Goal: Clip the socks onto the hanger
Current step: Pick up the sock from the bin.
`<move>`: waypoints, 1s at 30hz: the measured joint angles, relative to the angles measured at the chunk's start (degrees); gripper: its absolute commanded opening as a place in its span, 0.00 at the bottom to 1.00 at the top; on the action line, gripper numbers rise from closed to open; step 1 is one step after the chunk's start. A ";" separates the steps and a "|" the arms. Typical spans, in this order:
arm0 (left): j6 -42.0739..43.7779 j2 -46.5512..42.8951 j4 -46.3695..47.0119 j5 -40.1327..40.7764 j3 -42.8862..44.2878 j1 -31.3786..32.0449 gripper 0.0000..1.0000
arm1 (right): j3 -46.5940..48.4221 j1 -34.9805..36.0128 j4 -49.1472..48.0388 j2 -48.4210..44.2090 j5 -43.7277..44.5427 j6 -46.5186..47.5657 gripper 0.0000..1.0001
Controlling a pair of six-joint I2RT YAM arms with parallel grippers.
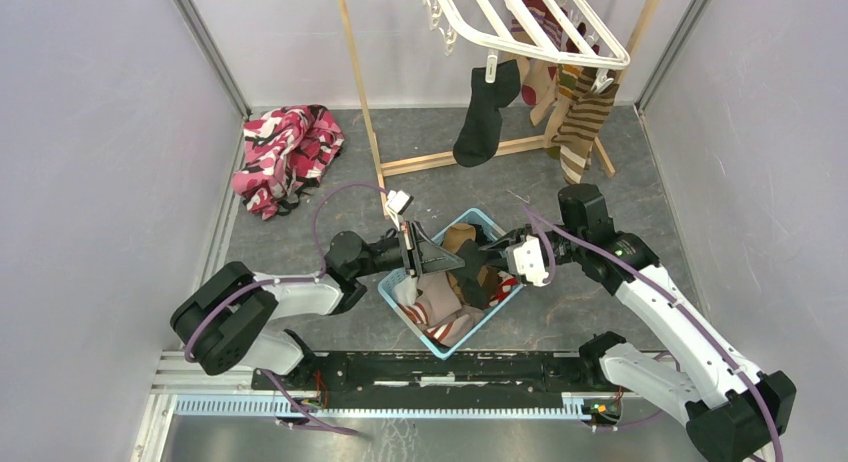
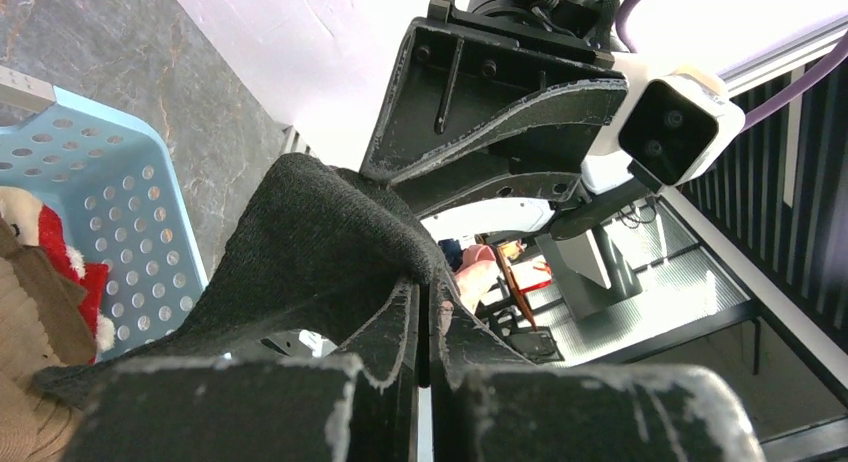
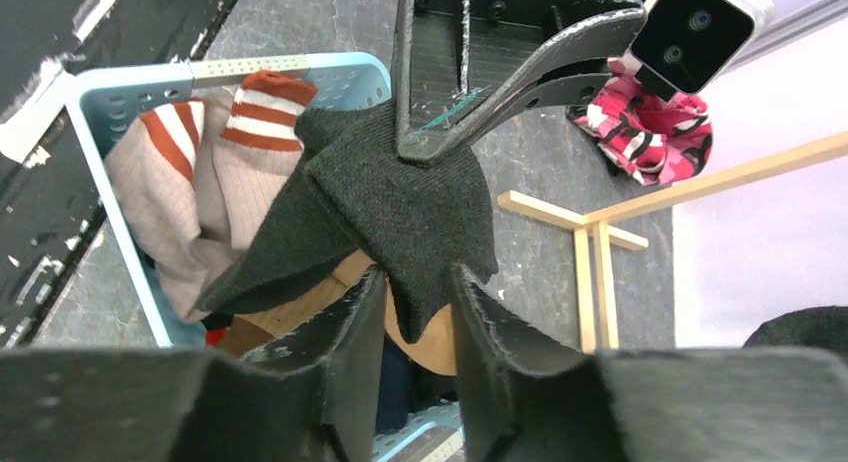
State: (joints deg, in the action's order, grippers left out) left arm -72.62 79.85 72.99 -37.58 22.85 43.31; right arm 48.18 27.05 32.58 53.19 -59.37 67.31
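Note:
A black sock (image 1: 470,278) hangs stretched over the basket. My left gripper (image 1: 452,263) is shut on the sock's edge (image 2: 320,242), its jaws pressed together at the fabric (image 2: 432,287). My right gripper (image 3: 418,275) faces it from the right, jaws apart, and a pointed corner of the black sock (image 3: 400,197) dangles between its fingers (image 3: 362,327) without being pinched. The white hanger (image 1: 540,27) is at the top, with a black sock (image 1: 485,112) and brown striped socks (image 1: 585,122) clipped to it. More socks with red-white cuffs (image 3: 255,112) lie in the basket.
The light blue mesh basket (image 1: 497,307) sits between both arms. A thin wooden frame stand (image 1: 365,102) holds the hanger at the back. A pink, red and black cloth (image 1: 285,157) lies at the back left by the wall.

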 measured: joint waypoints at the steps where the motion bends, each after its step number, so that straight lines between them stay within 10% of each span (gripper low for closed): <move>1: -0.13 0.15 0.13 0.00 0.00 0.00 0.08 | -0.09 0.04 -0.52 0.00 -0.11 -0.46 0.20; 4: -0.66 0.31 0.52 0.04 -0.15 0.00 0.14 | -0.11 0.22 -1.42 0.02 -0.55 -1.66 0.01; 15: 5.09 -8.31 -12.04 2.60 -2.89 -0.24 0.71 | 0.94 -0.11 5.01 0.15 -1.95 0.92 0.00; 24: 40.44 -43.60 -41.99 9.70 -2.89 -0.09 0.79 | 1.40 -0.92 11.34 1.49 -2.62 6.16 0.00; 30: 55.49 -43.74 -43.95 10.01 -2.45 2.36 0.79 | 2.32 -0.94 17.40 3.54 -4.68 13.79 0.00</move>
State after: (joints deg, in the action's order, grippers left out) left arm -17.12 36.12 29.04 -27.57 20.40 45.67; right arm 50.50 26.11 49.98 56.73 -64.05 81.10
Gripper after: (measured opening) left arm 0.786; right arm 0.011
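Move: Held in the left hand's shut fingers and hanging between the still-open right fingers, the dark sock has its middle about 3 cm left, 2 cm back and 3 cm below the right hand, some 3 cm right of, 1 cm behind and 3 cm below the left. From the right hand, the brown sock lies about 3 cm forward, 4 cm left, and the beige striped socks 8 cm back, 8 cm left, both roughly 12 cm down in the bin. Closing first, the right fingers pinch the dark sock; the left fingers then open wide and let go, that hand swinging about 7 cm left and up to 5 cm up while rolling some 50 degrees, then sinking back a couple of centimetres. The right keeps its pinch and draws back about 3 cm towards its base, sinking some 2 cm over the bin. ##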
